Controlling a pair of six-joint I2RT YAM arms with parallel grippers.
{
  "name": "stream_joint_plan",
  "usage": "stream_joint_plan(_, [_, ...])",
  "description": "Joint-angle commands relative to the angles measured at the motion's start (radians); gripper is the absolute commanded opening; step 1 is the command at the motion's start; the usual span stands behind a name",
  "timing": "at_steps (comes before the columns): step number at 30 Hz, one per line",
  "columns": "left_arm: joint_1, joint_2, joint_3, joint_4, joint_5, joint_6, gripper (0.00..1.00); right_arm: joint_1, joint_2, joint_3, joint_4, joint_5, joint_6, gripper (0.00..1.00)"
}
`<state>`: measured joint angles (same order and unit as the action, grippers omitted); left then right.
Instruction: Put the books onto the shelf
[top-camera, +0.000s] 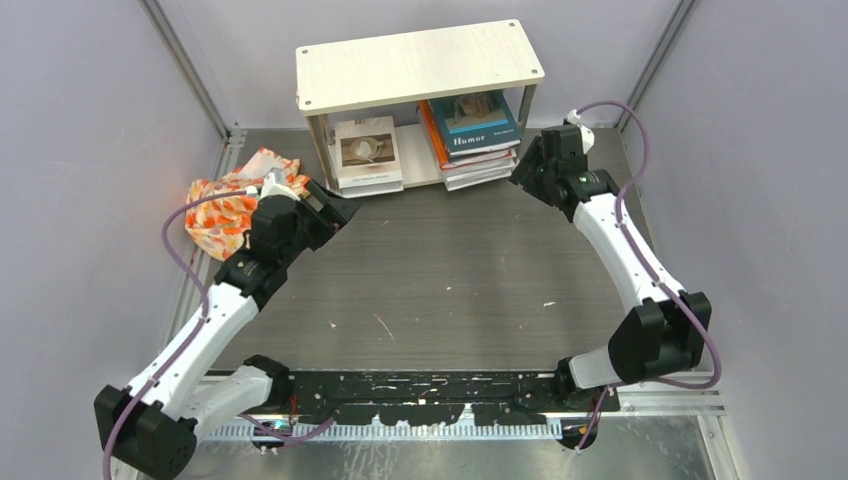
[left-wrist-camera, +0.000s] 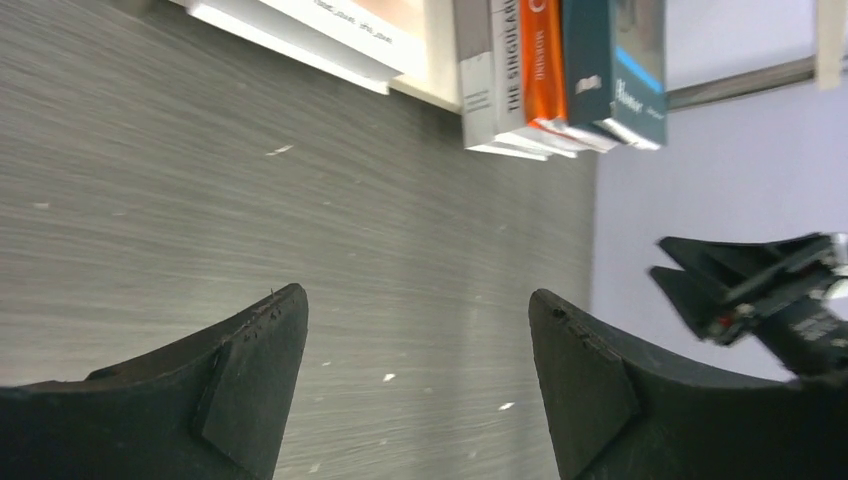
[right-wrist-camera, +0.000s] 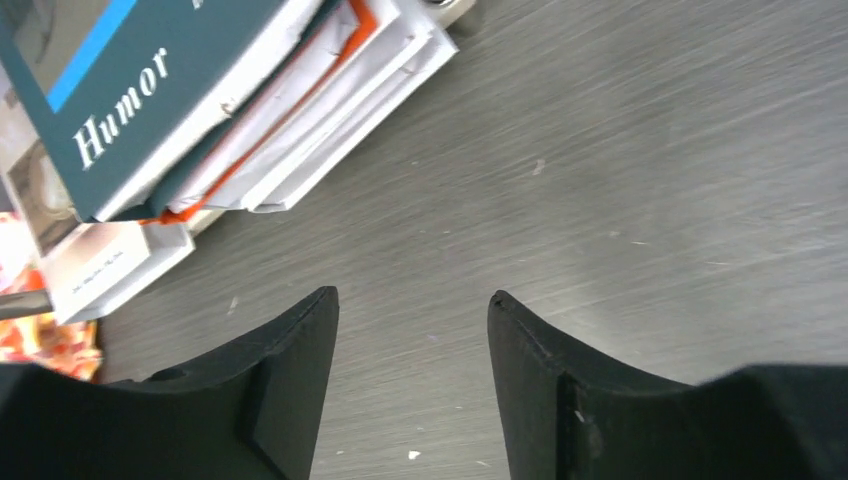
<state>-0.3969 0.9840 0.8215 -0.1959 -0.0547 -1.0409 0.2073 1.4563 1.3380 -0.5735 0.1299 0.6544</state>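
Note:
The shelf (top-camera: 420, 62) stands at the back of the table. On its lower board a beige coffee-cup book (top-camera: 366, 150) lies at the left, and a stack of books topped by the teal "Humor" book (top-camera: 475, 120) lies at the right, overhanging the front edge. My left gripper (top-camera: 335, 212) hovers just in front of the coffee-cup book, open with nothing between its fingers (left-wrist-camera: 418, 320). My right gripper (top-camera: 522, 172) sits beside the right end of the stack, open and empty (right-wrist-camera: 412, 310). The "Humor" book (right-wrist-camera: 140, 90) lies just ahead and to the left of it.
An orange-and-white floral cloth (top-camera: 232, 205) lies crumpled at the left, beside my left wrist. Grey walls close in both sides. The dark wood-grain table (top-camera: 440, 270) stretches between the arms.

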Motion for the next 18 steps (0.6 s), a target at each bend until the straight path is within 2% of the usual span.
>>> stream_joint_plan(1, [0.003,-0.099,0.054,-0.221,-0.083,0.202,0.81,-0.005,-0.092,-0.046,-0.025,0.144,-0.086,0.65])
stream_joint_plan(5, [0.004,-0.142,0.042,-0.299,-0.139,0.275,0.82,-0.005,-0.167,-0.098,-0.06,0.245,-0.091,0.78])
stream_joint_plan(9, [0.003,-0.177,0.017,-0.343,-0.195,0.3,0.82,-0.005,-0.263,-0.183,-0.071,0.375,-0.071,0.87])
stream_joint_plan(14, [0.004,-0.238,-0.032,-0.346,-0.246,0.305,0.82,-0.005,-0.362,-0.267,-0.091,0.485,-0.054,0.91])
stream_joint_plan(18, [0.005,-0.263,-0.053,-0.338,-0.272,0.325,0.82,-0.005,-0.419,-0.303,-0.087,0.515,-0.058,0.92])
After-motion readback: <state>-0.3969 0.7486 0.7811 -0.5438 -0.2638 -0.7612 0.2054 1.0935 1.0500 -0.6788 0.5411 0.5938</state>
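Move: The Humor book, on top of the right-hand stack on the shelf, lies about 19 cm ahead of the right hand, 12 cm to its left and some 3 cm lower. From that hand, the coffee book sits about 17 cm ahead, 36 cm left and 12 cm lower. For the left hand the Humor book is roughly 27 cm ahead, 34 cm right and 5 cm lower; the orange cloth lies some 8 cm ahead, 26 cm left and 22 cm down on the table. Back and to the right in equal parts, the right hand goes on withdrawing from the stack, some 13 cm at near-constant height, turning clockwise while its left side dips and its half-open fingers spread nearly wide. The empty left hand draws left and back, sinking about 3 cm, rolling its left side up by some 20 degrees with fingers still wide open. Neither touches anything. ##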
